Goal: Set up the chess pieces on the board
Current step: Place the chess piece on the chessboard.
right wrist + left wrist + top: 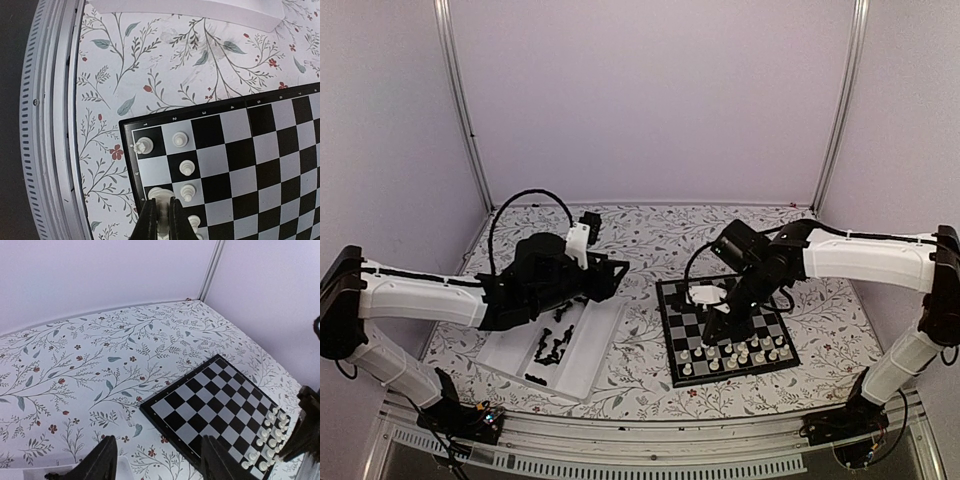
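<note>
The board lies right of centre, with white chess pieces along its near rows. My right gripper is shut on one white piece, low over the board's edge row, beside several standing white pieces. The held piece does not touch the board. In the top view the right gripper points down at the board. My left gripper is open and holds nothing, raised above the table left of the board. Black chess pieces lie in the tray under the left arm.
A white plastic tray sits at the left on the flowered tablecloth. The metal rail at the table's near edge runs close to the board's side. White enclosure walls and corner posts stand behind.
</note>
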Available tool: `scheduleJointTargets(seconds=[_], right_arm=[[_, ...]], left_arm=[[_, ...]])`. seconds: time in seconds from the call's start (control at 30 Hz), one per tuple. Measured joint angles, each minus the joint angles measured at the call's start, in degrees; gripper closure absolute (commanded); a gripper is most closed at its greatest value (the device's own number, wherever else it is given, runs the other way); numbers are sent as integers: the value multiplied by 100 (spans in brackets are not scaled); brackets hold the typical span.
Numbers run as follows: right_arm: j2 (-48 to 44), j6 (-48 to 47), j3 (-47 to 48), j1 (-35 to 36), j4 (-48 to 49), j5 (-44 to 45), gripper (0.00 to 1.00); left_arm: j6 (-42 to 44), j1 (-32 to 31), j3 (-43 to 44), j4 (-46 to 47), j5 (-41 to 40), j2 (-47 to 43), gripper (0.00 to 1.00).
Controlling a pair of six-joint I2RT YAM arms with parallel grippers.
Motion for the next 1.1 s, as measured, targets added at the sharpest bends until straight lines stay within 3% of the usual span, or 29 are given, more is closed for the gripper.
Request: scheduleJointTargets(seconds=[0.27, 1.1], right_arm=[[31, -151, -372, 691, 35, 463, 100], [813, -57, -352, 776, 306, 907, 99]], left_arm=[[-133, 33, -17, -269, -168, -81, 40], [-269, 142, -140, -315, -195, -98, 40]])
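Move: The right hand, holding a white chess piece, is bound for the empty b1 square, about 3 cm back, 1 cm left and some 10 cm below. The rook on a1 stands about 3 cm left of b1 and 1 cm nearer the base; the c1 piece is 3 cm right of b1 and 1 cm farther out. The b2 pawn is level with the hand, 2 cm left. From the left hand, b1 lies about 14 cm back, 16 cm right, 18 cm below. Back and down at first, quickly, the right hand carries the white piece towards b1, then sinks almost straight down beside the a1 rook, about 7 cm lower in all. The wrist steepens by some 10 degrees towards vertical as the fingers keep their grip. Meanwhile the open left hand eases about 2 cm left and slightly down, away from the board. ##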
